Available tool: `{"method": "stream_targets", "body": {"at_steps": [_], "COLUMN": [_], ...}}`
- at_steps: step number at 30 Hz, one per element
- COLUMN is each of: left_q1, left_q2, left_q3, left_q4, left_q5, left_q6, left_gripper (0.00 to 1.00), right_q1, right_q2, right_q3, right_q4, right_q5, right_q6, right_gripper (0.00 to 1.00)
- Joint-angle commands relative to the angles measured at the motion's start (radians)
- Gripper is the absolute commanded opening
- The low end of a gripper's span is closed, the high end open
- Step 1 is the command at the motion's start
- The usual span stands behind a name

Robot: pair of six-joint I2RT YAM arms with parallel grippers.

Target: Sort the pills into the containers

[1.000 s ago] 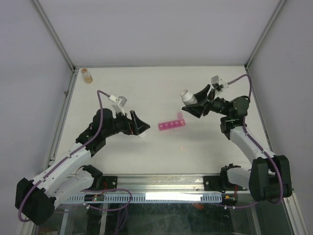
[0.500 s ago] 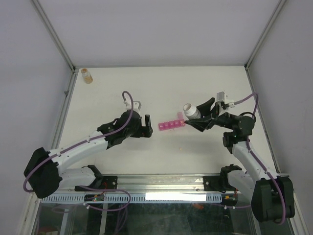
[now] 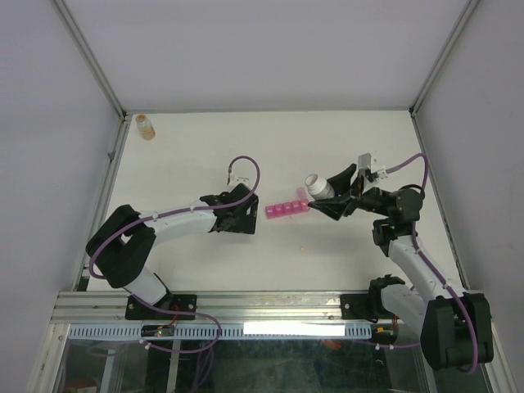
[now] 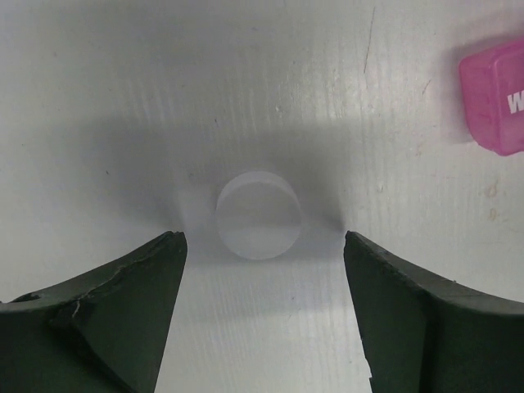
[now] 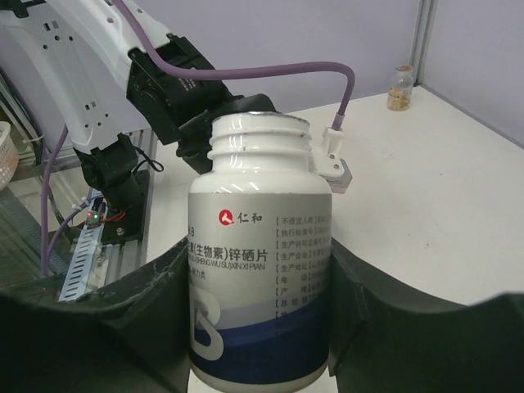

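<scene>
The pink organiser strip, whose square compartments are the containers, lies mid-table; its end shows in the left wrist view. My right gripper is shut on a white, uncapped pill bottle, tilted with its mouth high above the table. My left gripper hangs open, low over a round white cap lying flat on the table left of the strip; the fingers do not touch it. A tiny pale speck lies in front of the strip; whether it is a pill I cannot tell.
A small amber bottle stands at the far left corner. Metal frame posts border the table's sides. The left arm reaches across in front of the right wrist camera.
The left arm has stretched right towards the organiser and come down over the cap, its jaws narrowing a little. The right gripper has moved towards the front of the table with the bottle, closer to the strip.
</scene>
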Motion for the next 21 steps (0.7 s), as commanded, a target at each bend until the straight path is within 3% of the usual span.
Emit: {"method": "stream_targets", "body": {"at_steps": [1, 4, 13, 21], "left_q1": [0.001, 0.001, -0.001, -0.003], "left_q2": [0.040, 0.081, 0.138, 0.135], "left_q3": [0.081, 0.117, 0.164, 0.168], "left_q4": [0.010, -0.023, -0.118, -0.152], "left_q5": [-0.047, -0.066, -0.093, -0.064], "left_q6": [0.030, 0.022, -0.002, -0.009], "left_gripper": [0.78, 0.68, 0.52, 0.51], "right_q1": [-0.003, -0.005, -0.010, -0.017], "right_q2": [-0.002, -0.002, 0.000, -0.002], "right_q3": [0.014, 0.014, 0.017, 0.017], "right_q4": [0.013, 0.013, 0.011, 0.009], "right_q5": [0.002, 0.000, -0.001, -0.001], "right_q6": [-0.023, -0.021, -0.018, -0.011], "right_gripper": [0.00, 0.00, 0.00, 0.00]}}
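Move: The white cap lies flat on the table between the left hand's open fingers, about 2 cm ahead and 1 cm lower. The pink pill box is centred roughly 7 cm ahead and 12 cm right of that hand; its lid sticks out at the far right end, some 11 cm ahead and 15 cm right. From the right hand, which already holds the white bottle, the cap is about 18 cm left, 4 cm forward and 27 cm down. The left fingertips close in on the cap from both sides, seeming to meet its rim, as the gripper goes from wide to about half open. Skimming just above the table, the hand slides about 2 cm forward over the cap, then eases back slightly, its left side rolling up some 5 degrees. ##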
